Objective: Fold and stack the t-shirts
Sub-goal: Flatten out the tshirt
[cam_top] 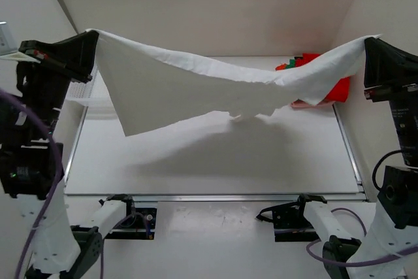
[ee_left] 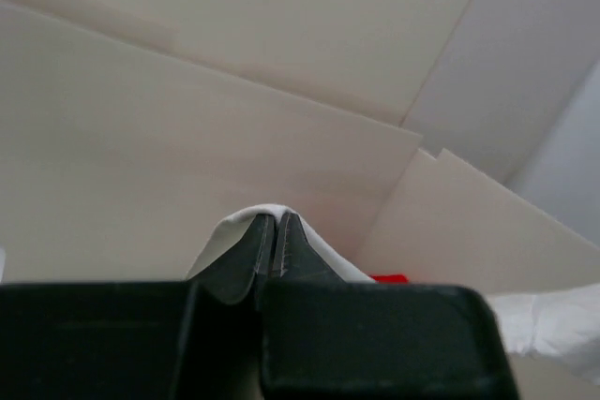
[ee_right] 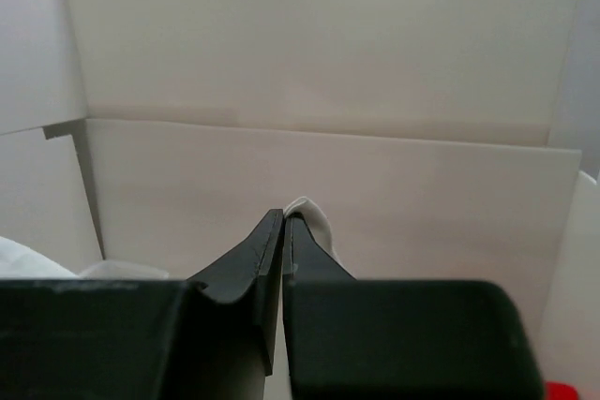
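Observation:
A large white t-shirt [cam_top: 196, 86] hangs stretched in the air between both arms, sagging in the middle above the table. My left gripper [cam_top: 91, 38] is shut on its upper left corner; in the left wrist view white cloth [ee_left: 230, 229] wraps over the closed fingertips of that gripper [ee_left: 275, 216]. My right gripper [cam_top: 367, 42] is shut on the upper right corner, with a bit of white cloth [ee_right: 314, 215] pinched at the tips of the gripper [ee_right: 284, 214]. A pile of red, green and orange t-shirts [cam_top: 326, 83] lies at the back right, partly hidden behind the white one.
The white table top [cam_top: 215, 161] lies below the hanging shirt. A white mesh basket [cam_top: 88, 93] sits at the left edge. Pale walls enclose the back and sides. Both arm bases [cam_top: 124, 217] stand at the near edge.

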Tool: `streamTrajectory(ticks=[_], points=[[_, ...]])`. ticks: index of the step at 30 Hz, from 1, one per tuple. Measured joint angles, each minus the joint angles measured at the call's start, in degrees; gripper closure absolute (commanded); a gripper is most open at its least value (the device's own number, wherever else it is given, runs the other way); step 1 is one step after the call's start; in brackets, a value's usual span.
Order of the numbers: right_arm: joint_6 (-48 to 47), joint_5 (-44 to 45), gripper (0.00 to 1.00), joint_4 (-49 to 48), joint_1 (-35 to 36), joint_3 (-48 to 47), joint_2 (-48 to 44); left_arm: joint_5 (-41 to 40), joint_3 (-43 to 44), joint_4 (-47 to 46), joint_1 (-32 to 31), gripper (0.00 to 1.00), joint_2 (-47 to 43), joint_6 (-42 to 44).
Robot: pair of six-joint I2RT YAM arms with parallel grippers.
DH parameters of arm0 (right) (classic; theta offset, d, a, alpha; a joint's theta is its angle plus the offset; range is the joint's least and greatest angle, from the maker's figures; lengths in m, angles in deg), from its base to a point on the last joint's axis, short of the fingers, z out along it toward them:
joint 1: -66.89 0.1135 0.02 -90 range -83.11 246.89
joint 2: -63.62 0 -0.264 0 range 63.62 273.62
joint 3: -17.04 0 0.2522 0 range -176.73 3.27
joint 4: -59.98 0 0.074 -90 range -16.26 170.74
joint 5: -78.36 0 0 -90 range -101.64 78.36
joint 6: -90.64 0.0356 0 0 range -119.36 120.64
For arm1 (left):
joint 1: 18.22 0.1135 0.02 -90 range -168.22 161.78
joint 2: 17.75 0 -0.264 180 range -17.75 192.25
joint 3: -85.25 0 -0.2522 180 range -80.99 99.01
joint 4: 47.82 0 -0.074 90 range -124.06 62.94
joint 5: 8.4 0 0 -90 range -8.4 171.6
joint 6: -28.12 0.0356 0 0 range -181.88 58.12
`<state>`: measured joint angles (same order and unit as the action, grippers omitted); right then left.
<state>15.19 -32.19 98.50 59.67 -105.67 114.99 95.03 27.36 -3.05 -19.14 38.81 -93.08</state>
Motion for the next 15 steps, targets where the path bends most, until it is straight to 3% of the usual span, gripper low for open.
streamTrajectory(ticks=[4,8,11,15], points=[[-0.94,0.61,1.0,1.6,1.73,-6.6,2.93,-14.97,8.76,2.4,-16.72,1.0,1.05,5.33],[-1.38,0.63,1.0,2.16,2.23,-9.35,6.88,-32.87,5.16,0.55,-31.26,1.0,-3.98,11.47],[-1.33,-0.55,1.0,2.21,1.81,-9.79,10.91,-42.75,0.02,-1.49,-36.44,1.0,-8.09,15.41],[-0.44,-3.56,1.0,1.36,-0.33,-9.84,17.53,-50.34,-3.04,-3.61,-37.55,1.0,-8.61,19.67]])
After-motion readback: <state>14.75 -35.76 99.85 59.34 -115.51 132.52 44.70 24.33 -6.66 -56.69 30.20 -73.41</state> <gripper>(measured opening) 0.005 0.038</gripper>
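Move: The white t-shirt hangs in the air between the two hands, its middle about 24 cm to the right of the left hand and 24 cm to the left of the right, some 20 cm below both. The clear middle of the table lies about 8 cm ahead, 23 cm right and 60 cm below the left hand; from the right hand it is 14 cm ahead, 25 cm left and 64 cm down. From the left hand, the white basket is 28 cm ahead and 22 cm left; from the right hand, the red pile is 36 cm ahead and 19 cm right, both far below. The t-shirt, still pinched at one end by each shut gripper, is drawn wider and swung high above the table: the left hand goes back and up a little, then sweeps about 6 cm left while sinking again, turning some 15 degrees counter-clockwise. The right hand lifts slightly, then drives about 11 cm forward, tipping its fingers down by some 10 degrees. ##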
